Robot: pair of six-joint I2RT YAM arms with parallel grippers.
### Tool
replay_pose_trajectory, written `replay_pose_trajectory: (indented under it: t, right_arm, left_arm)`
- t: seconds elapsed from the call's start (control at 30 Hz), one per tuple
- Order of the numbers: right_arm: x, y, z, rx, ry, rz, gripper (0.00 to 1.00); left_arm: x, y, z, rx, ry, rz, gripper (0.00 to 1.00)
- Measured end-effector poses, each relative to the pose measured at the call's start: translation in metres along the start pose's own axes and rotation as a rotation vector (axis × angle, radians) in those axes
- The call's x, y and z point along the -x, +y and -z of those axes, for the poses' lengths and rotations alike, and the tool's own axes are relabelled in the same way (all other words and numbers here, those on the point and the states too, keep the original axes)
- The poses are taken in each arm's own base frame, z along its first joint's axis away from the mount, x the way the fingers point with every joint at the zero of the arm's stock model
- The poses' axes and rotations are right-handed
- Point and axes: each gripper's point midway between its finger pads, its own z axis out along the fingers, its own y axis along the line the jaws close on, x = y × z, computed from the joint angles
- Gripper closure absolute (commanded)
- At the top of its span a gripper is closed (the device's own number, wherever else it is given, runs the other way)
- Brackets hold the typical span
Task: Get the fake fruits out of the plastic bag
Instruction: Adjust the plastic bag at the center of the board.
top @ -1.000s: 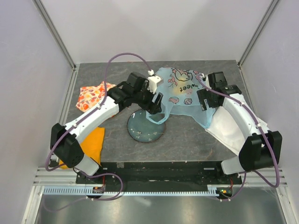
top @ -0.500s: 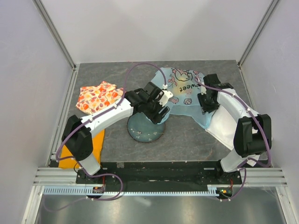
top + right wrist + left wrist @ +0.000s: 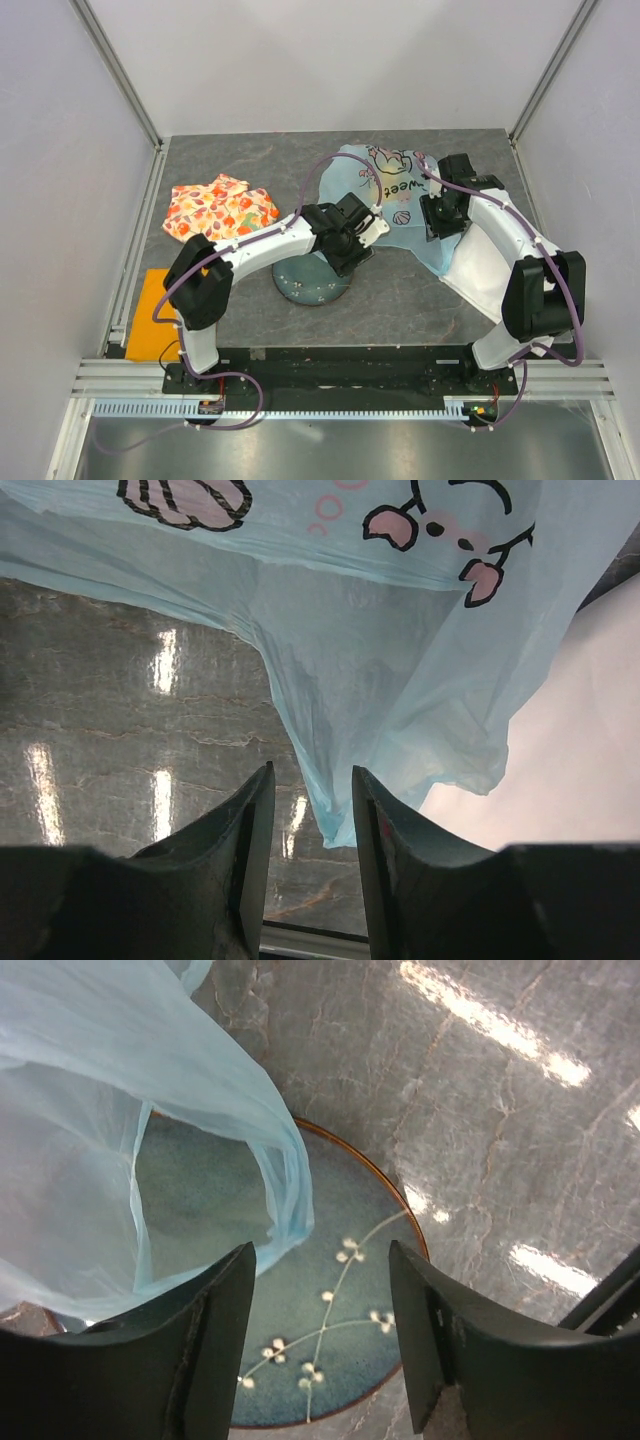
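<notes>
The light-blue plastic bag [image 3: 395, 195] lies flat at the back middle of the table, its print facing up. A faint yellow tint shows through it; otherwise the fake fruits are hidden. My left gripper [image 3: 362, 240] hovers at the bag's near-left edge, over the plate. In the left wrist view it [image 3: 322, 1335] is open, with only the plate between its fingers and the bag's handle loop [image 3: 285, 1185] just ahead. My right gripper [image 3: 441, 215] is at the bag's right side. In the right wrist view it [image 3: 312, 845] stands partly open, the bag's corner [image 3: 335, 815] hanging in the gap.
A dark blue-green round plate [image 3: 305, 285] with white sprigs sits near the middle, partly under the bag's edge [image 3: 350, 1360]. An orange-floral cloth [image 3: 220, 208] lies at the left, an orange sheet [image 3: 150, 315] at the near left, a white cloth [image 3: 485, 270] under the right arm.
The left arm lowered over the plate at the bag's near edge, its jaws narrowing. The right gripper's jaws narrowed around the bag's corner.
</notes>
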Motion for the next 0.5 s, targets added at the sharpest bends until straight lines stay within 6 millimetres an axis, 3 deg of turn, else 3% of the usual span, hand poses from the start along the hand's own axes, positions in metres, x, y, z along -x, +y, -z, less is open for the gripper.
replay_pose_trajectory:
  t: [0.17,0.23,0.3,0.37,0.43,0.5]
  right_arm:
    - [0.0,0.004,0.003,0.02,-0.007,-0.007,0.55]
    - [0.0,0.005,0.003,0.027,-0.007,-0.01,0.55]
    - [0.0,0.007,0.003,0.033,-0.007,-0.013,0.55]
    - [0.001,0.007,0.003,0.034,-0.008,-0.015,0.55]
    - [0.001,0.007,0.004,0.034,-0.008,-0.016,0.56]
    - [0.001,0.007,0.005,0.034,-0.012,-0.015,0.77]
  left_arm:
    - [-0.002,0.003,-0.009,0.01,0.022,0.0,0.5]
    - [-0.004,0.003,-0.012,0.012,0.034,0.0,0.6]
    - [-0.006,0.004,-0.015,0.014,0.042,-0.002,0.83]
    - [-0.007,0.004,-0.016,0.015,0.047,-0.005,0.98]
    - [-0.007,0.005,-0.016,0.019,0.047,-0.011,0.98]
    - [-0.004,0.008,-0.013,0.033,0.046,-0.018,0.98]
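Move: The bag's left handle, the loop lying over the plate, is almost under my left fingers: its end is about 1 cm ahead, 1 cm to the left and some 2 cm below. The plate's middle is roughly 5 cm to the left, level fore and aft, 4 cm down; the bag's printed body is about 14 cm ahead and 9 cm to the right. From my right hand, that left handle is some 18 cm to the left, 5 cm back and 5 cm lower. I ease my left hand down about 1.5 cm onto the end of the left handle over the plate, edging forward by roughly 1 cm, and shut the fingers from well over half open to almost fully closed, slowly at first, then quickly, pinching the thin film with the fingertips. The wrist hardly turns. ##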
